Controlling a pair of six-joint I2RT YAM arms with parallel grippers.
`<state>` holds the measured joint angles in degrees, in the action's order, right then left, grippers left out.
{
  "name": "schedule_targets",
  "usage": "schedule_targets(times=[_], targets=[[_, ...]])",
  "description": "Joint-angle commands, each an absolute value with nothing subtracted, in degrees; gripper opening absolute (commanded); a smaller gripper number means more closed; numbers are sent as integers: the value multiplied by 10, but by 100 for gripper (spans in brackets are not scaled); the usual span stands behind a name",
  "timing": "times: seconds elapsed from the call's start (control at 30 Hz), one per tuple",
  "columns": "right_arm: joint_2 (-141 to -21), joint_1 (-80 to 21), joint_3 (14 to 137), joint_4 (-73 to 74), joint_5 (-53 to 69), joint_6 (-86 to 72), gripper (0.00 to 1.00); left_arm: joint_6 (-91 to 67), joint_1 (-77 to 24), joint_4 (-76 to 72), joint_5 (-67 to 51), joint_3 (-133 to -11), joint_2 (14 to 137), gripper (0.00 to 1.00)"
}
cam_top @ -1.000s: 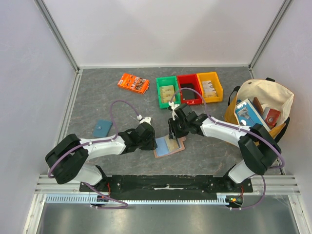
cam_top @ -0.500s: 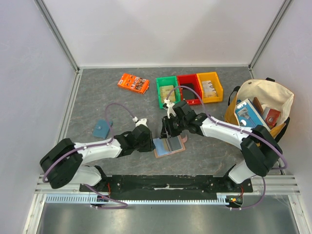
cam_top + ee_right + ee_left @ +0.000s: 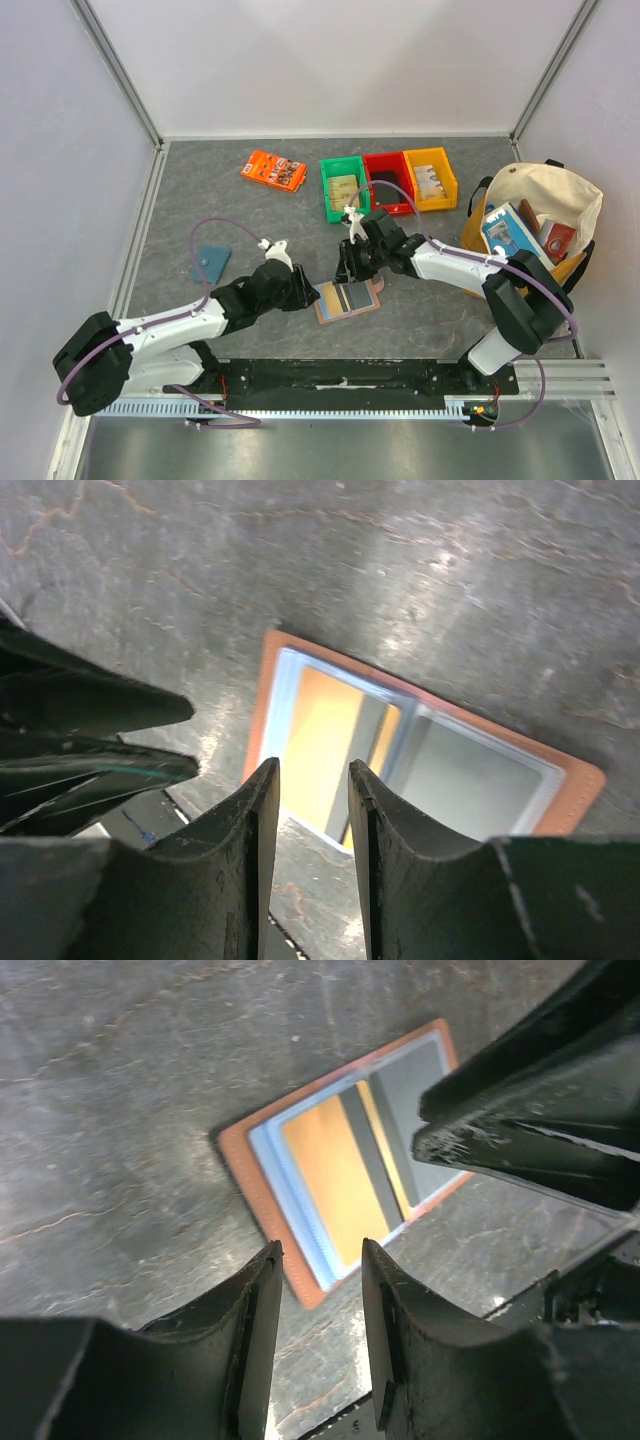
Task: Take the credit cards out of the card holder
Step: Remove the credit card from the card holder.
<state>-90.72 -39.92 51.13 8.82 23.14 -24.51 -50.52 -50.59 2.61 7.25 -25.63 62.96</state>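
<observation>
The tan card holder (image 3: 349, 299) lies open and flat on the grey table, its light blue lining showing. A yellow-orange credit card (image 3: 335, 1175) with a dark stripe sits in its left half. A grey card (image 3: 420, 1090) sits in the other half. My left gripper (image 3: 310, 293) hovers at the holder's left edge, open and empty (image 3: 320, 1260). My right gripper (image 3: 347, 272) hangs just above the holder's far edge, open with nothing between its fingers (image 3: 312, 775). In the right wrist view the holder (image 3: 420, 740) lies below the jaws.
A teal pouch (image 3: 209, 263) lies to the left. An orange packet (image 3: 273, 171) and green (image 3: 343, 187), red (image 3: 388, 182) and yellow (image 3: 431, 179) bins stand at the back. A cream tote bag (image 3: 535, 225) full of items sits at the right.
The left arm has swung down toward the near edge and its gripper has risen slightly at the holder's left edge, jaws a little wider. The holder now lies fully open. The right gripper barely moved.
</observation>
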Motion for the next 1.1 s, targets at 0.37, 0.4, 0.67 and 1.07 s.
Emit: schedule_targets(times=[0.37, 0.4, 0.67, 1.07], targets=[[-918, -314, 379, -125, 374, -304, 29, -487, -474, -112, -38, -305, 771, 26], [-923, -312, 374, -138, 383, -308, 29, -488, -473, -113, -39, -305, 779, 21], [-964, -308, 356, -175, 411, -316, 26, -515, -464, -102, -42, -295, 821, 6], [-1007, -296, 316, -297, 468, -357, 19, -546, -441, -104, -47, -257, 813, 3]])
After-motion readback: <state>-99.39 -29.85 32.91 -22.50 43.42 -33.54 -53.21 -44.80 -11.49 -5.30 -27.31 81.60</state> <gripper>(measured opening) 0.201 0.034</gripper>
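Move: The card in the card holder's left page lies about 2 cm back, 2 cm left and 6 cm below the right hand. The empty grey right page is roughly 4 cm to the right and 1 cm back, the leather tab some 8 cm right and 1 cm ahead, both at card height. From the left hand, the card is about 2 cm ahead, 5 cm right and 5 cm down. The right hand sinks about 5 cm in all, first swinging some 3 cm right, then easing back nearly 2 cm, its fingers tilting about 15 degrees flatter and half closing as their tips come down astride the card's striped right-hand edge by the spine. Meanwhile the left hand slides about 3 cm right above the holder and then drops about 4 cm, tipping down slightly and shutting its half-open fingers, so that the closed tips come to rest on the near left part of the card page. ##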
